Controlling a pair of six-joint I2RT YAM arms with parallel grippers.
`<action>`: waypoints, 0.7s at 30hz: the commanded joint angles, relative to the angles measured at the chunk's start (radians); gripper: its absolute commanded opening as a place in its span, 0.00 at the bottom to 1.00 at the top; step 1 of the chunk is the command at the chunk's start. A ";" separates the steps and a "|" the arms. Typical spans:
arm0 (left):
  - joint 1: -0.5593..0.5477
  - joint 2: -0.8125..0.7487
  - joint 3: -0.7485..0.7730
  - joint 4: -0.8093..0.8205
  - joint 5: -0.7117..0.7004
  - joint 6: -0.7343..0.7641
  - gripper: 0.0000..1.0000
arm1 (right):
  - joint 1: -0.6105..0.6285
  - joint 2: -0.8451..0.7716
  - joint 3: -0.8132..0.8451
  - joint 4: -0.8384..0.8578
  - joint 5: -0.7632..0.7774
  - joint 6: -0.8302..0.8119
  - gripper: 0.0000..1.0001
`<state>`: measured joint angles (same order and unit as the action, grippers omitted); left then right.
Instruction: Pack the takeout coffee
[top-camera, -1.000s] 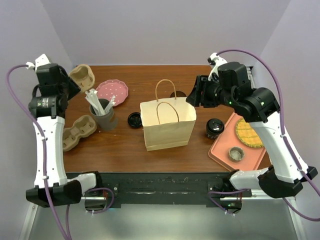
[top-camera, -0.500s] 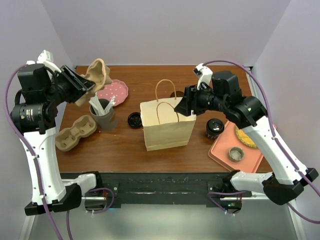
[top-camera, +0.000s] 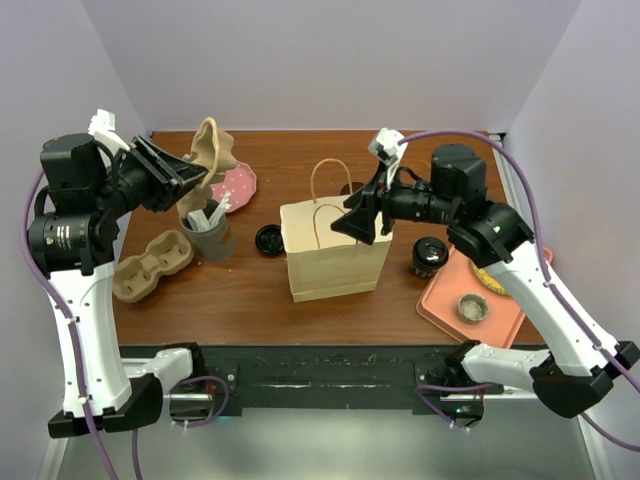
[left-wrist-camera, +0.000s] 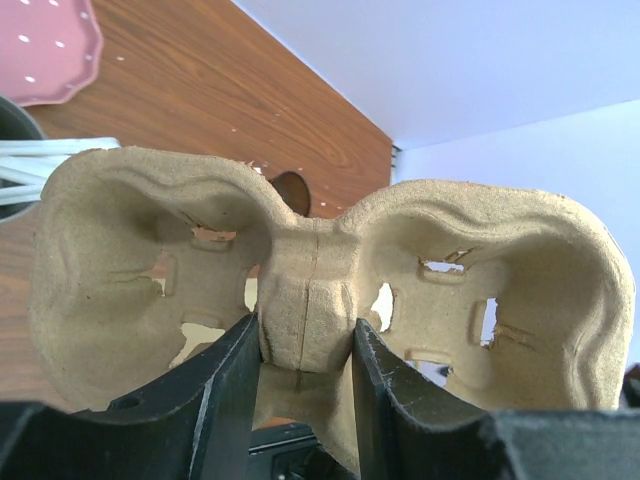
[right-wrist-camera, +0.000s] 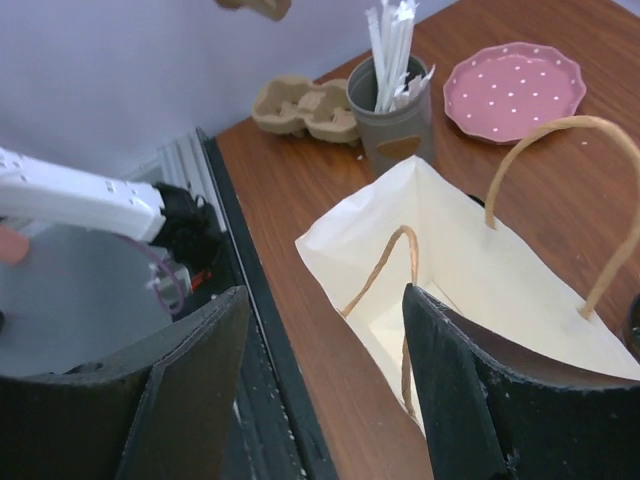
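Observation:
The takeout coffee (top-camera: 428, 256), a short dark cup with a black lid, stands on the table just right of the paper bag (top-camera: 335, 252), untouched. My right gripper (top-camera: 362, 216) hovers over the bag's open mouth (right-wrist-camera: 470, 280). It is open, with nothing between its fingers (right-wrist-camera: 322, 296). My left gripper (top-camera: 188, 178) is raised at the left and shut on the middle ridge of a cardboard cup carrier (top-camera: 207, 148). In the left wrist view that carrier (left-wrist-camera: 305, 300) fills the picture, its ridge pinched between both fingers.
A grey cup of white utensils (top-camera: 207, 230), a pink dotted plate (top-camera: 236, 184) and a second cup carrier (top-camera: 150, 265) sit at the left. A loose black lid (top-camera: 269, 239) lies left of the bag. An orange tray (top-camera: 447, 300) at the right holds a waffle and a small bowl.
My left gripper has lifted the carrier higher and swung it rightward. My right gripper has moved left over the bag and its jaws have widened.

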<state>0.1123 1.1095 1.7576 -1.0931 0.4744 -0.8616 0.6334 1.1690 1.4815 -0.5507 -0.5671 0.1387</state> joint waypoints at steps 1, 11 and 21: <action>-0.019 -0.040 -0.040 0.064 0.127 -0.086 0.32 | 0.023 -0.005 -0.017 0.057 0.008 -0.143 0.68; -0.086 -0.057 -0.119 0.153 0.110 -0.149 0.31 | 0.026 0.020 -0.015 0.037 0.035 -0.261 0.67; -0.447 0.042 -0.087 0.294 -0.140 -0.251 0.30 | 0.026 0.035 0.005 0.020 0.013 -0.329 0.69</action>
<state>-0.2466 1.1114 1.6314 -0.8833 0.4049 -1.0569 0.6556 1.1919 1.4628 -0.5537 -0.5415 -0.1455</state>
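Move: The paper bag's middle lies about 23 cm to the right of the left gripper, level with it front to back and some 29 cm below. From that gripper, the straw holder is 8 cm ahead, 8 cm left and 36 cm down; the black lid is 10 cm ahead, 7 cm right and 42 cm down. From the right gripper, the bag's middle is about 4 cm ahead, 3 cm left and 26 cm down. Bring the left gripper, still pinching the cardboard cup carrier by its middle bridge, some 9 cm to the right at constant height towards the paper bag, creeping at first and then speeding up, turning it about 15 degrees clockwise. Ease the open right gripper roughly 2 cm down and a little forward over the bag, rolling it about 15 degrees. ##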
